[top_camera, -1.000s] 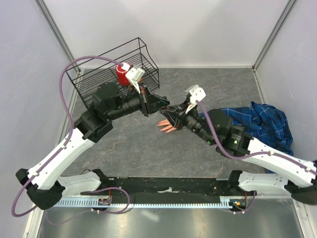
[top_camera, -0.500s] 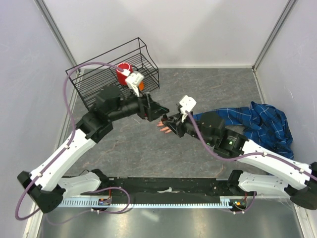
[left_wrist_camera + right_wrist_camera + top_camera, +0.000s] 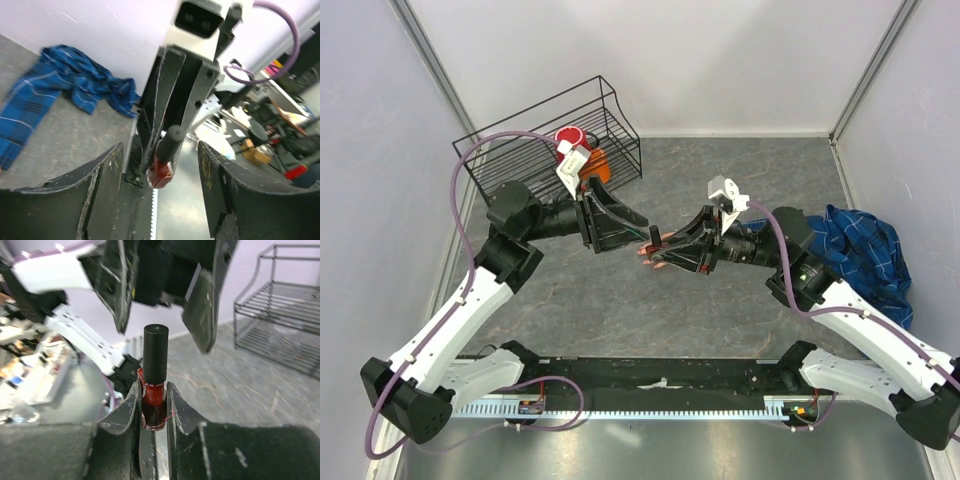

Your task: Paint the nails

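Note:
My right gripper (image 3: 152, 390) is shut on a small bottle of dark red polish (image 3: 153, 402) with its black cap (image 3: 155, 352) on, held upright above the table. My left gripper (image 3: 160, 150) is open and faces it, its fingers (image 3: 120, 285) spread a little beyond the cap, touching nothing. In the top view the two grippers meet mid-table, left gripper (image 3: 620, 226) and right gripper (image 3: 662, 246). Peach fingers of the fake hand (image 3: 646, 256) peek out under the right gripper. The nails are too small to make out.
A black wire basket (image 3: 535, 150) stands at the back left with a red cup (image 3: 568, 137) and an orange item (image 3: 599, 165) in it. The blue plaid cloth (image 3: 865, 250) lies bunched at the right, under the right arm.
My left gripper has gone from shut to open and drawn back to the left, away from the cap. My right arm has turned the bottle towards the left gripper.

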`<state>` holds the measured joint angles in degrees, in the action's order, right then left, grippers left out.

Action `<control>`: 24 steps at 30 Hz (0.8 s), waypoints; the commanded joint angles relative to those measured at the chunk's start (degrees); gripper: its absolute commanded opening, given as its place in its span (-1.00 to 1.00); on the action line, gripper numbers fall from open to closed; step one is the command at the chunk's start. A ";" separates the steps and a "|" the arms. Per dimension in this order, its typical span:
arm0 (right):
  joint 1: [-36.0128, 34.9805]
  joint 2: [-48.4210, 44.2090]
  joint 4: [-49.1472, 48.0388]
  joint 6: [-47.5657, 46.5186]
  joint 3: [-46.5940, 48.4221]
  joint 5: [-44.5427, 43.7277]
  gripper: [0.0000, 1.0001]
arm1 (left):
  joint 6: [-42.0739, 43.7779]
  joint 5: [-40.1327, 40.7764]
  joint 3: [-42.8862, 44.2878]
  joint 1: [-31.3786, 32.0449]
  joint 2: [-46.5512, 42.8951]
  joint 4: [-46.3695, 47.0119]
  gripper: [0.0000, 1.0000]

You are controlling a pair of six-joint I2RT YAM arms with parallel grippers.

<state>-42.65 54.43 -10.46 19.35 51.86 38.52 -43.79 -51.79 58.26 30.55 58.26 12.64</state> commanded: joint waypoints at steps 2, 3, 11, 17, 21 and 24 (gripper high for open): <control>1.61 1.90 -13.44 9.29 -0.97 8.76 -1.00 | -6.48 -7.01 -0.08 -0.31 0.19 9.68 0.33; 1.61 2.25 -13.80 9.56 -0.97 8.76 -1.00 | -6.48 -7.36 0.01 -0.31 0.27 9.94 0.33; 1.61 4.36 -14.85 9.92 -0.09 9.03 -1.00 | -7.19 -8.85 0.98 0.13 3.08 10.82 0.22; 1.61 5.16 -11.36 7.81 1.23 7.45 -1.00 | -6.92 -9.03 1.85 0.57 4.40 10.82 -0.24; 1.26 5.42 -2.57 2.63 3.95 -0.08 -1.00 | 1.81 -3.08 5.26 1.88 3.62 0.85 -0.97; -7.06 5.59 12.88 -8.34 9.48 -26.92 -1.00 | 19.28 24.62 14.55 10.91 3.17 -25.68 -0.96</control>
<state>-41.95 59.37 -12.91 25.21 54.04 38.02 -42.26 -53.39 61.10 31.97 62.72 13.08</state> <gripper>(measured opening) 0.230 0.072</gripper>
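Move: The black cap of the polish bottle is about 3 cm to the left gripper's right and 1 cm back, nearly level in height, pointing at its open fingers. The right gripper holds the red bottle, some 6 cm right and 1 cm back of the left gripper; from the right gripper the cap is about 3 cm left, level front to back. The model hand lies roughly 9 cm ahead of the left gripper, 5 cm right and 35 cm below. Draw the open left gripper back about 1.5 cm to line up with the cap, turning it slightly clockwise, then ease it right and forward onto the cap and pinch it between the fingertips, squeezing up as they shut. Keep the bottle clamped in the right gripper, feed it about 1 cm left towards the left fingers, and finish with both grippers swinging forward together 1 to 2 cm. ##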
